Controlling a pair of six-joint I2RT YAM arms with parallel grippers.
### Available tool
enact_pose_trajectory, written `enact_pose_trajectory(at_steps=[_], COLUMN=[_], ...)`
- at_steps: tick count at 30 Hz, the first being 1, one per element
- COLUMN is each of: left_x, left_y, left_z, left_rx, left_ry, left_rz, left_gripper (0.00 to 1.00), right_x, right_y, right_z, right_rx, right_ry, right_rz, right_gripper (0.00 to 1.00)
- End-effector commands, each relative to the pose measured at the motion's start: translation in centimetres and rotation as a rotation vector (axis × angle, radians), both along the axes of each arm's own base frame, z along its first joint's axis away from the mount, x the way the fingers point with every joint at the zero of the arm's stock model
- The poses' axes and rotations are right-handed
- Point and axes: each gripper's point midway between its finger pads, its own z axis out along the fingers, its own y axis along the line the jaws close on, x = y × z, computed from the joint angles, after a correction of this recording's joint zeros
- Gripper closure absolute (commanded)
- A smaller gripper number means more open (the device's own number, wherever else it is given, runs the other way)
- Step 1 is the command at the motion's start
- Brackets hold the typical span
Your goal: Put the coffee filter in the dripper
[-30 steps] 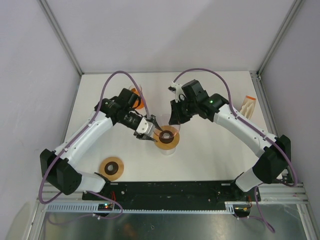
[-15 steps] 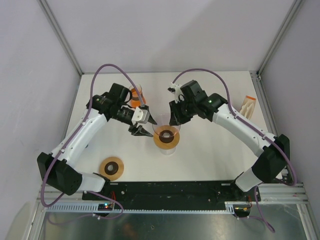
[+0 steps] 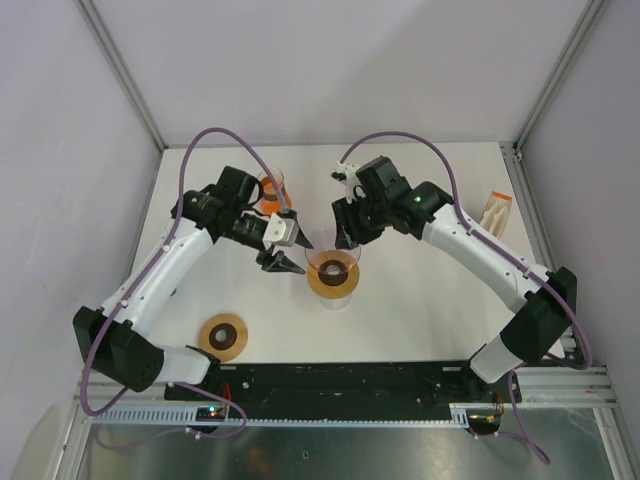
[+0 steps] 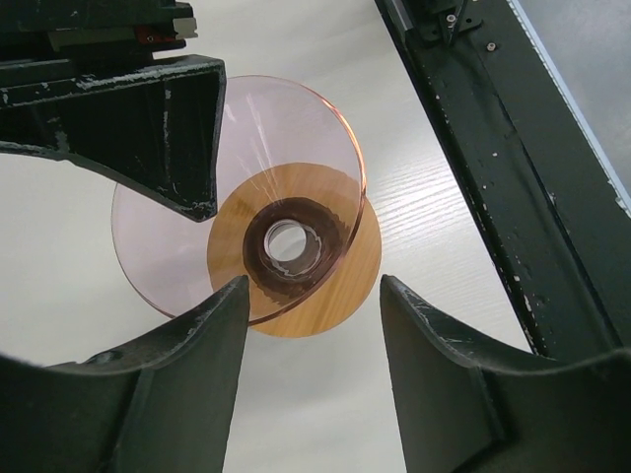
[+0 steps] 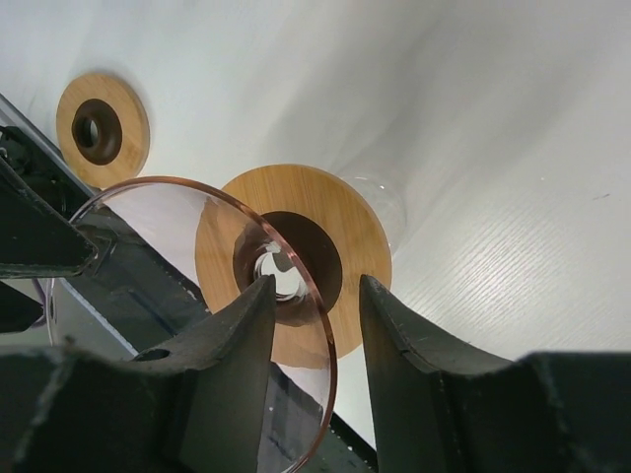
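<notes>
The dripper (image 3: pixel 333 272), a clear pink glass cone on a round wooden collar, stands mid-table. It fills the left wrist view (image 4: pixel 296 286) and the right wrist view (image 5: pixel 345 212). My left gripper (image 3: pixel 294 255) is open and empty, just left of the dripper, apart from it (image 4: pixel 314 291). My right gripper (image 3: pixel 346 238) is open at the cone's far rim; the thin glass rim passes between its fingers (image 5: pixel 315 296). The beige folded coffee filter (image 3: pixel 497 211) lies at the table's right edge, far from both grippers.
A second glass vessel with orange inside (image 3: pixel 272 190) stands behind my left wrist. A loose wooden ring with a dark centre (image 3: pixel 223 336) lies near the front left, also in the right wrist view (image 5: pixel 102 128). The black base rail (image 3: pixel 330 378) runs along the near edge.
My left gripper has drawn back left from the dripper's centre and then held still. My right gripper has opened partway at the rim. The dripper has not moved.
</notes>
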Motion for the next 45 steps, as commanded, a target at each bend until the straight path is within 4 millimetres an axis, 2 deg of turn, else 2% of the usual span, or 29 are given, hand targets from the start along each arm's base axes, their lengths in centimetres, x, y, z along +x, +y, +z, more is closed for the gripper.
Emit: enact_pose_trajectory(at_steps=[1,6,11,18,24,33,45], left_x=[-0.1,0.1,0.2,1.1,2.4,3.3,3.9], left_y=[0.4,1.1,1.6,2.6,3.6,4.6,5.2], left_z=[1.7,1.7,1.8,2.4,3.0,2.8,2.3], left_rx=[-0.017,-0.008,0.000,0.010,0.006,0.009,0.016], left_ry=[-0.031,-0.027,-0.046,-0.060,-0.071,-0.059,-0.051], left_rz=[0.026,0.058,0.082,0.136,0.196,0.244,0.272], left_gripper=[0.40,0.40,0.39,0.39,0.39,0.39,0.38], right_x=[0.6,0.5,0.5,1.3,2.6,4.6,9.8], right_y=[0.0,-0.5,-0.7,-1.2,-2.7,-4.9,-11.0], right_z=[1.4,0.5,0.3,0.3,0.0,-1.1,-2.6], right_rx=[-0.026,-0.068,-0.082,-0.112,-0.143,-0.135,-0.106], right_ry=[-0.057,-0.047,-0.051,-0.079,-0.088,-0.040,0.007], right_rz=[-0.001,-0.008,-0.011,-0.042,-0.095,-0.139,-0.269], right_gripper=[0.58,0.64,0.77,0.86,0.92,0.91,0.91])
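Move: The dripper, whose far right rim lies between the right fingers, has its middle about 4 cm left of the right hand, 3 cm back and 4 cm below. From the same hand the wooden collar under it is roughly 4 cm left, 4 cm back and 8 cm down, with the clear cup beneath, some 13 cm down. The coffee filters stand about 33 cm right and 15 cm ahead. From the left hand the dripper is about 7 cm right, 1 cm ahead and 4 cm lower. Almost in place at first, the right hand closes its half-open fingers onto the dripper's rim, then sweeps level, forward and right in equal parts for about 11 cm, ever faster, turning some 15 degrees clockwise and drawing the stack with it towards the coffee filters' side. The left hand, empty and open, backs off left and forward about 6 cm, turning counter-clockwise. ##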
